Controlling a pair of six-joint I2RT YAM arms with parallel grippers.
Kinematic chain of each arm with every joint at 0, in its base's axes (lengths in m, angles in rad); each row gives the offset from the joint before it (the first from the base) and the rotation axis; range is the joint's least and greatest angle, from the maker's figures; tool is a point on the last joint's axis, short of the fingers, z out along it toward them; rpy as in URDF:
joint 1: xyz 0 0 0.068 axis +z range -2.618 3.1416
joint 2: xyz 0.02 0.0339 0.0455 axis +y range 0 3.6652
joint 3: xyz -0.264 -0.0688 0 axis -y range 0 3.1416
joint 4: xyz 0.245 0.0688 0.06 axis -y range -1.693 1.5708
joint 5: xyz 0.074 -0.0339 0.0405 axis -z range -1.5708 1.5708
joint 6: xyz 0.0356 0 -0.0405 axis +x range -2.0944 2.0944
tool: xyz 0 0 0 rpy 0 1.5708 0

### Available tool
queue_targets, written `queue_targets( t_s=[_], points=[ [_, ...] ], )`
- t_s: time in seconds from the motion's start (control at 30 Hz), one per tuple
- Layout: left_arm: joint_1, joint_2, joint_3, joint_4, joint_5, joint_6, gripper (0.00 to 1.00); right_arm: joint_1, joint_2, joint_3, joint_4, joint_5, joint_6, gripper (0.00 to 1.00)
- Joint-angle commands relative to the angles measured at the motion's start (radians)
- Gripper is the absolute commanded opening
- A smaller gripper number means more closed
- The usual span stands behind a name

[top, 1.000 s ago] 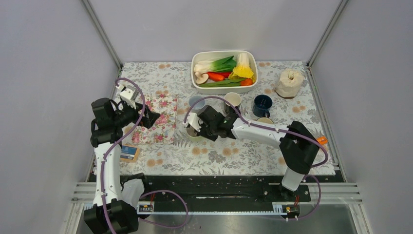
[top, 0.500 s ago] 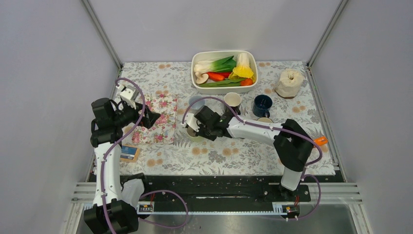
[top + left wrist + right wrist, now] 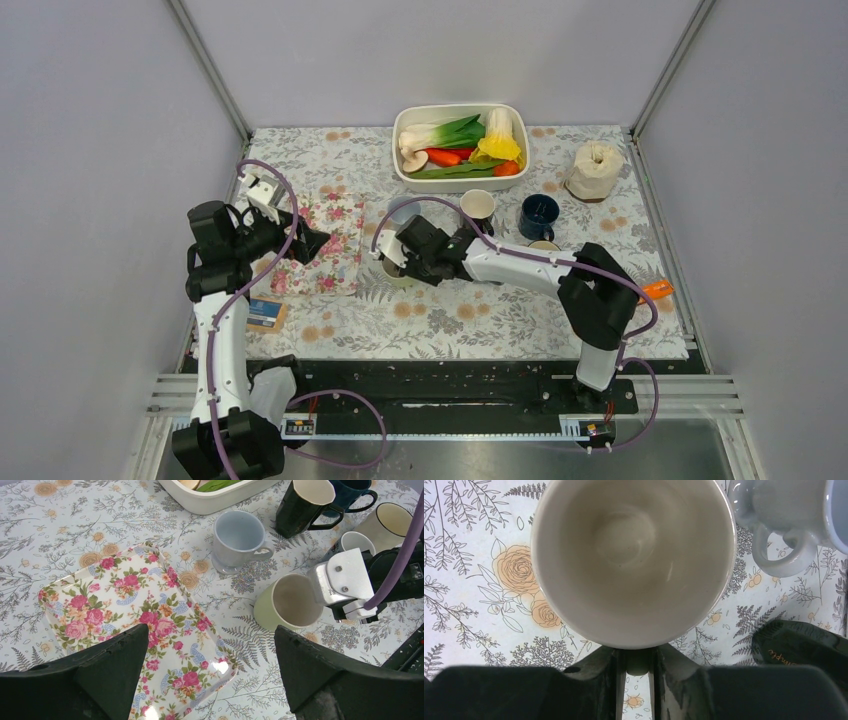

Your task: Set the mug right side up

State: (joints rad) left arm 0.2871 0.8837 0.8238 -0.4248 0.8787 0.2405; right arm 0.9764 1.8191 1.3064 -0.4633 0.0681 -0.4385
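The pale green mug with a cream inside sits mouth up near the table's middle, tipped a little toward the left arm. In the left wrist view the mug shows its hollow. My right gripper is opening around its handle. The right wrist view looks straight into the mug, and the gripper has the handle stub between its fingers. Whether the mug's base rests on the cloth I cannot tell. My left gripper hangs open over the floral tray, nothing between its fingers.
A pale blue cup stands just behind the mug, close to its rim. A black mug, a navy mug and a cream mug stand to the right. Behind them are a vegetable dish and a cloth bundle. A small box lies near left.
My right arm has shifted slightly left and back with the mug's handle still between its fingers. The left arm has not moved.
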Motion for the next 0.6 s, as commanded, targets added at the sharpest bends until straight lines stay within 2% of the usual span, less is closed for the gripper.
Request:
queue_targets(
  t_s=[0.0, 0.33, 0.43, 0.57],
  points=[
    [0.006, -0.002, -0.008, 0.026, 0.034, 0.019, 0.99, 0.012, -0.008, 0.07, 0.027, 0.017, -0.009, 0.34],
    [0.006, -0.005, -0.008, 0.026, 0.032, 0.016, 0.99, 0.01, -0.051, 0.095, -0.028, 0.011, -0.015, 0.77],
    [0.006, -0.006, -0.005, 0.026, 0.031, 0.014, 0.99, 0.01, -0.114, 0.102, -0.054, 0.015, -0.029, 0.98],
    [0.006, -0.004, 0.002, 0.026, 0.017, 0.008, 0.99, 0.011, -0.252, 0.084, -0.082, 0.068, -0.049, 0.99]
  ],
)
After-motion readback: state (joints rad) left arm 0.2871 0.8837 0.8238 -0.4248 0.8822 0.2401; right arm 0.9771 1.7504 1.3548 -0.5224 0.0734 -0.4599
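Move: Standing upright with its handle already between the right fingers, the green mug has its middle about 5 cm left of the right hand, a centimetre back and nearly at the same height. From that hand, also at about its height, the light blue mug is some 12 cm ahead and 4 cm left, the black mug 13 cm ahead and 10 cm right. From the left hand the green mug is about 13 cm right, level fore-and-aft and 18 cm below. Opening from its grip on the green mug's handle to fully wide, the right hand lets go and rises about 4 cm. It eases barely a centimetre forward and left as the fingers spread, then goes almost straight up off the handle, faster towards the end, the wrist nearly unturned. ##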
